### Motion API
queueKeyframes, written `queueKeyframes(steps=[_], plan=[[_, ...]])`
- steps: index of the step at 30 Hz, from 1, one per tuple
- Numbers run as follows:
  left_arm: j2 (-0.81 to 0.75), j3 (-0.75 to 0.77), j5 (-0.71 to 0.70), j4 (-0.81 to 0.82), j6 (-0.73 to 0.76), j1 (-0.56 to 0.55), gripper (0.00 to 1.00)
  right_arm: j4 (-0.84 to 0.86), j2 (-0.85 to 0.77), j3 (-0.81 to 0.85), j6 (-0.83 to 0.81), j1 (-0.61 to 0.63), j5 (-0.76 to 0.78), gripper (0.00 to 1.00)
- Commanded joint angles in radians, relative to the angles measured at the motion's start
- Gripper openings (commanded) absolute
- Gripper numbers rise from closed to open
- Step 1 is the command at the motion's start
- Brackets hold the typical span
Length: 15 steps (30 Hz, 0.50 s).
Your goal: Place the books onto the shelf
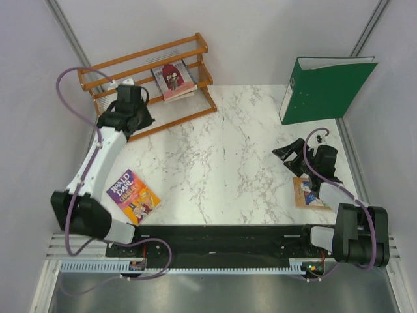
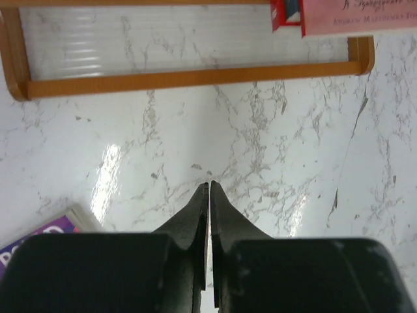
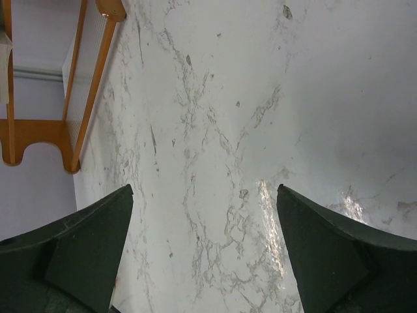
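The shelf (image 1: 146,68) stands at the far left, with a pink-maroon book (image 1: 173,79) lying on its slats. The left wrist view shows that book's edge (image 2: 358,16), a red book (image 2: 285,14) beside it and the shelf's lowest rail (image 2: 195,78). My left gripper (image 1: 140,124) hovers just in front of the shelf, shut with nothing between its fingers (image 2: 209,184). A yellow-purple book (image 1: 132,195) lies flat at the near left. An orange-brown book (image 1: 306,194) lies partly hidden under my right arm. My right gripper (image 1: 291,161) stands wide open over bare marble (image 3: 204,189).
A big green ring binder (image 1: 322,88) leans against the right wall at the back. The marble table (image 1: 228,163) ends at the black base rail at the near edge. Grey walls close both sides. The shelf's end (image 3: 85,85) shows in the right wrist view.
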Motion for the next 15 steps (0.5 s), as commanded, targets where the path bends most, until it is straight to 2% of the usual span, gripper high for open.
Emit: queueKeyframes(steps=[1,5,10,14,15], plan=[[-0.249,-0.239,0.005,0.075,-0.067,0.014,0.08,-0.021,-0.029,0.039,-0.006,0.001,0.029,0.98],[-0.417,-0.448,0.061,0.069,-0.093,0.025,0.11,-0.035,-0.029,0.045,-0.007,0.003,0.027,0.98],[-0.547,-0.658,0.249,0.068,-0.122,0.025,0.14,-0.134,-0.055,0.069,-0.052,0.003,0.087,0.98],[-0.642,-0.781,0.302,0.051,-0.156,0.025,0.29,-0.173,-0.072,0.079,-0.05,0.001,0.096,0.98],[-0.674,-0.813,0.305,0.045,-0.16,0.025,0.29,-0.173,-0.069,0.082,-0.049,0.001,0.092,0.98]])
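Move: The Charlie and the Chocolate Factory book lies flat on the table about 18 cm back from the left hand, some 7 cm to its left and roughly 22 cm below. The shelf's bottom bar is some 13 cm ahead of that hand, 4 cm right and 22 cm below; the shelved books sit about 15 cm ahead, 9 cm right and 2 cm higher. From the right hand, Charlie lies roughly 64 cm left, 10 cm back and 8 cm lower. Heading for the Charlie book with nothing in its fingers, the left hand draws back from the shelf, level at first, then sinking as well: about 16 cm back and 10 cm down. The wrist rolls its left side down and tips a little further nose-down, while the nearly shut fingers begin to part, to about a quarter open. ##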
